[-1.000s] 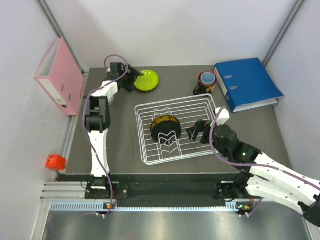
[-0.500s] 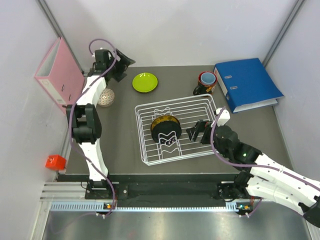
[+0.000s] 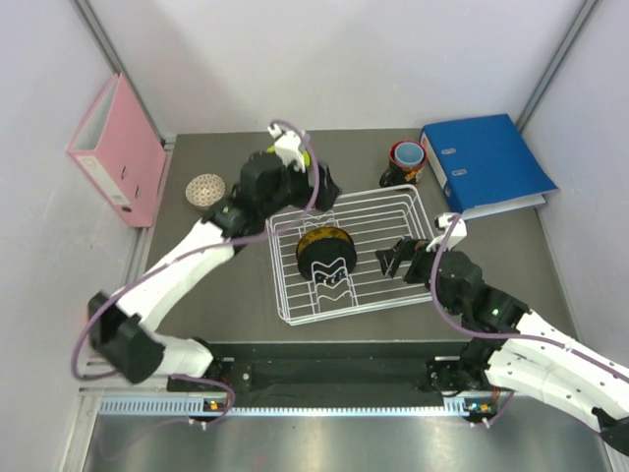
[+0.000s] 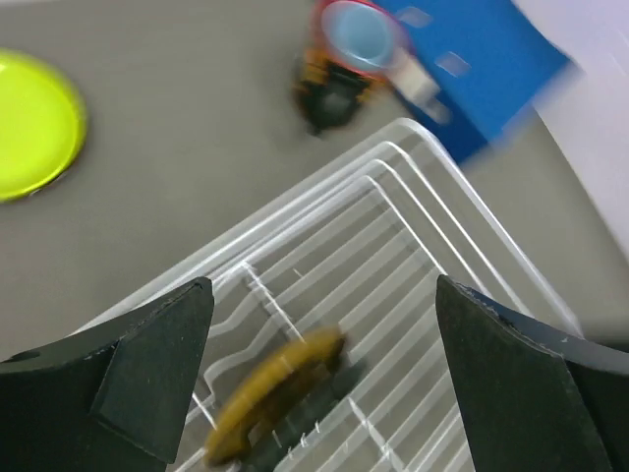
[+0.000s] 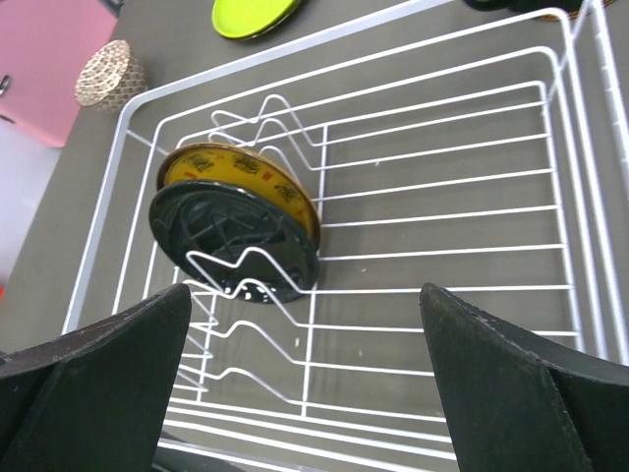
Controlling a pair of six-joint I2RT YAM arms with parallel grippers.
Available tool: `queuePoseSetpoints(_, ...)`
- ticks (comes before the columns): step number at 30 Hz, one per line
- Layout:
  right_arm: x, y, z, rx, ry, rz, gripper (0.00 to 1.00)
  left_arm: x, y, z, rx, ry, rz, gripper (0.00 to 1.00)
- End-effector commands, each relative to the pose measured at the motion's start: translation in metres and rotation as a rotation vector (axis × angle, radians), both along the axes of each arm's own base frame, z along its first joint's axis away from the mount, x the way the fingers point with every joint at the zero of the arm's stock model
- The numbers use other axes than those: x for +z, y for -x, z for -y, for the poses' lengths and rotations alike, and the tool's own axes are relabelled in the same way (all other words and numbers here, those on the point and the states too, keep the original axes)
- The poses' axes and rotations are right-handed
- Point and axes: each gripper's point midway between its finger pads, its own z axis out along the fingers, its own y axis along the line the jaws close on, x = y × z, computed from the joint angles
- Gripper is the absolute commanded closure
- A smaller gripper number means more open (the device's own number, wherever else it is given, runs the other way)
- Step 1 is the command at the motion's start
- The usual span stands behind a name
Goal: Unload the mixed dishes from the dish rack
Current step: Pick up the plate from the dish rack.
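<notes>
The white wire dish rack [image 3: 378, 226] sits mid-table, with one yellow and one black plate [image 3: 324, 252] standing on edge in its wavy dividers. My left gripper [image 3: 326, 189] hovers open over the rack's back-left corner. In its wrist view the left gripper [image 4: 322, 290] frames the blurred plates [image 4: 275, 393] and the rack [image 4: 413, 246]. My right gripper [image 3: 393, 258] is open above the rack's right part. The right wrist view shows the right gripper [image 5: 305, 295] empty, facing the plates [image 5: 241, 226] across the rack's bare wires [image 5: 432, 216].
Outside the rack stand a small beige net-patterned bowl [image 3: 205, 189], a lime-green plate [image 4: 29, 123] mostly hidden under my left arm from above, and a dark mug [image 3: 405, 162] with a blue interior. A blue binder [image 3: 486, 162] lies back right; a pink binder [image 3: 118, 147] stands at the left wall.
My left arm has swung from the far left corner by the pink binder to above the rack's back-left corner, now covering the lime-green plate. My right gripper has shifted slightly right.
</notes>
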Motion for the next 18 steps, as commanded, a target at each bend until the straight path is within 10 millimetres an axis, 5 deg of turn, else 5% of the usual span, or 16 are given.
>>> queuePoseSetpoints(1, 0.022, -0.006, 0.011, -0.044, 0.016, 0.055, 0.0, 0.0, 0.034, -0.03, -0.032, -0.272, 0.199, 0.01)
queuePoseSetpoints(2, 0.022, -0.006, 0.011, -0.044, 0.017, 0.055, 0.0, 0.0, 0.05, -0.029, -0.067, -0.29, 0.22, 0.01)
queuePoseSetpoints(5, 0.019, -0.006, 0.009, -0.043, 0.013, 0.049, 0.0, -0.051, 0.081, -0.044, -0.105, -0.435, 0.117, 0.01)
queuePoseSetpoints(12, 0.008, -0.006, 0.003, -0.033, -0.002, 0.026, 0.0, -0.069, 0.12, -0.066, -0.179, -0.539, 0.142, 0.01)
queuePoseSetpoints(18, 0.001, -0.006, 0.002, -0.027, -0.014, 0.022, 0.0, -0.089, 0.127, -0.068, -0.232, -0.614, 0.195, 0.34)
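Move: The dark plate stands in the dish rack nearly under the left hand, about 5 cm back, 2 cm to its right and some 17 cm below. The yellow plate stands just beyond it, roughly 2 cm back and 2 cm right of the hand. The lime plate lies on the table about 25 cm ahead and 10 cm left. From the right hand, the dark plate is some 10 cm ahead, 15 cm left and 9 cm lower. Left hand swings back about 13 cm, down and left beside the standing plates, rolling 30 degrees, fingers narrowing slightly. ##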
